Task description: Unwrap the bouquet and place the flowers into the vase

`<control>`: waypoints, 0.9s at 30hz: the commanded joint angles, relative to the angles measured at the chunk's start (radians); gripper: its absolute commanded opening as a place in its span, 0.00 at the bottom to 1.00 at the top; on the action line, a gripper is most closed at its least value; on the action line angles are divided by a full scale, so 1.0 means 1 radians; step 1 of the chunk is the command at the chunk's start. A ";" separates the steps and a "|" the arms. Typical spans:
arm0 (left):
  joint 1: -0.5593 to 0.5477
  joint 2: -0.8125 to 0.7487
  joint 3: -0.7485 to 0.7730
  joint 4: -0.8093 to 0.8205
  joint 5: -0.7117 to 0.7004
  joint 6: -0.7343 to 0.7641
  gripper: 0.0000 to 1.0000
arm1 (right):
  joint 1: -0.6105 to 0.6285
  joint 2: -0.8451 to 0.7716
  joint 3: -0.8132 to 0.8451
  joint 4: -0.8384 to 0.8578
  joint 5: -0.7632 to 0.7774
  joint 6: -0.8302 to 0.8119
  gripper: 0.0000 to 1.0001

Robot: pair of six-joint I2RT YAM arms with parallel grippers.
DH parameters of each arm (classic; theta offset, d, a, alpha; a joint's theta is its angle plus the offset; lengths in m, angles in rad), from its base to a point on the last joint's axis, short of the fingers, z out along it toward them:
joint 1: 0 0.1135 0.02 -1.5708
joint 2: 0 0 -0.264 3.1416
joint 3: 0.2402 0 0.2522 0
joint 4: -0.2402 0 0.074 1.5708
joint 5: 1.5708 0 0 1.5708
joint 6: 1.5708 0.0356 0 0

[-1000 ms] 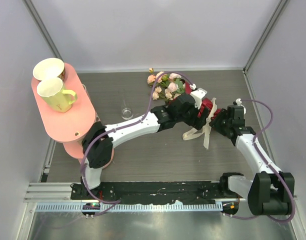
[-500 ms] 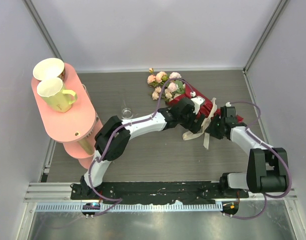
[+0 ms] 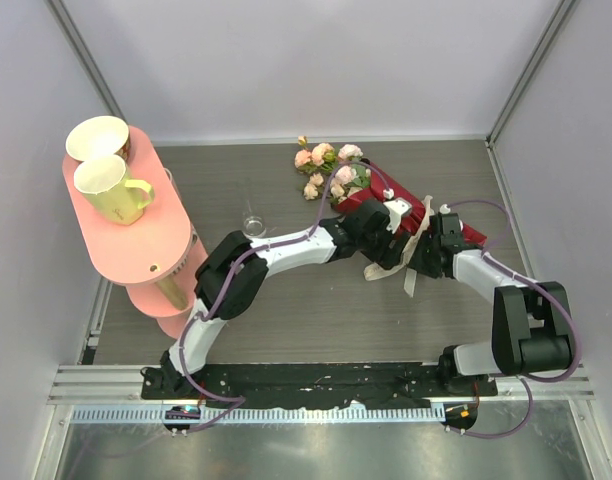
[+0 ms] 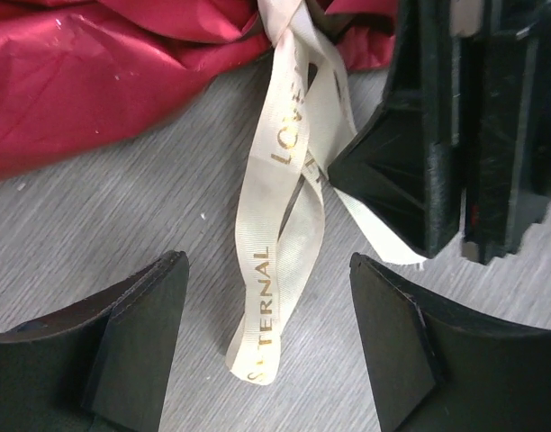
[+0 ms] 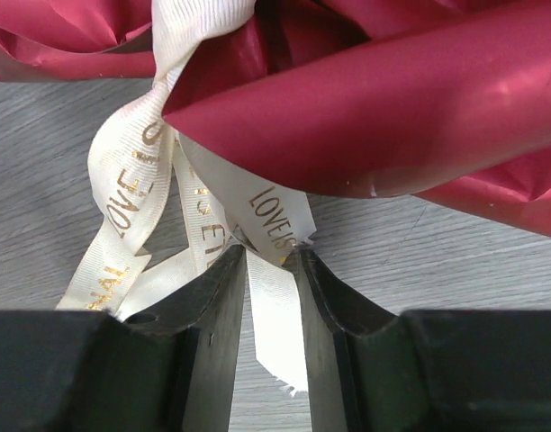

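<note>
The bouquet lies at the back right of the table, its pale roses [image 3: 326,165] pointing left and its dark red paper [image 3: 411,205] to the right. Cream ribbon [image 3: 386,268] trails from the paper toward me. My left gripper [image 3: 394,240] hangs open just over the table, a loose ribbon end [image 4: 262,270] lying between its fingers [image 4: 140,324] without touching them. My right gripper [image 3: 423,255] faces it from the right, jaws narrowed around one ribbon tail [image 5: 275,315] below the paper [image 5: 392,117]. The clear vase [image 3: 253,222] stands upright, left of both grippers.
A pink two-tier stand [image 3: 136,240] at the left holds a yellow-green mug [image 3: 108,188] and a cream cup [image 3: 96,137]. Grey walls enclose the table at the back and on both sides. The two grippers sit very close together.
The right gripper has lowered to the ribbon and narrowed its jaws around a tail. The left gripper has moved off the red paper down over the ribbon ends.
</note>
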 commanded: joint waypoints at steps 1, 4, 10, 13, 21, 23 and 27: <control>-0.003 0.048 0.012 0.040 0.026 0.020 0.75 | 0.012 0.016 0.027 0.029 0.051 -0.022 0.36; -0.003 0.072 0.023 0.035 0.031 0.015 0.74 | 0.015 0.021 0.032 0.026 0.042 -0.030 0.40; -0.003 0.109 0.067 -0.015 0.008 0.009 0.72 | 0.023 0.002 0.016 0.062 0.023 -0.022 0.11; -0.003 0.103 0.050 -0.001 -0.007 0.009 0.66 | 0.026 -0.028 0.030 0.047 0.037 -0.019 0.01; -0.001 0.132 0.058 -0.009 -0.056 -0.017 0.50 | 0.026 -0.266 0.108 -0.014 0.081 0.013 0.01; 0.000 0.135 0.061 -0.008 -0.061 -0.025 0.45 | 0.024 -0.308 0.142 -0.025 0.101 0.025 0.01; 0.000 0.144 0.066 0.000 -0.059 -0.042 0.37 | 0.024 -0.383 0.202 -0.026 0.120 0.048 0.01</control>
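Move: The ribbon loop that the left hand goes for lies almost under its fingers, about 6 cm down and 1 cm ahead. From that hand the knot is roughly 7 cm ahead and 9 cm right, and the red wrap's flower-side half about 12 cm straight ahead. The right hand's fingers already straddle the ribbon tail, about 1 cm below their point; from there the knot is some 7 cm ahead, the wrap's foot 5 cm ahead and 9 cm right. Straight down about 5 cm goes the left hand over the ribbon loop, then stays low while its fingers close partway, one on each side of the ribbon. The right hand keeps almost still at the table, pinches the ribbon tail shut between its fingertips, then lifts it some 12 cm and a little forward, fingers tipping up about 20 degrees. ##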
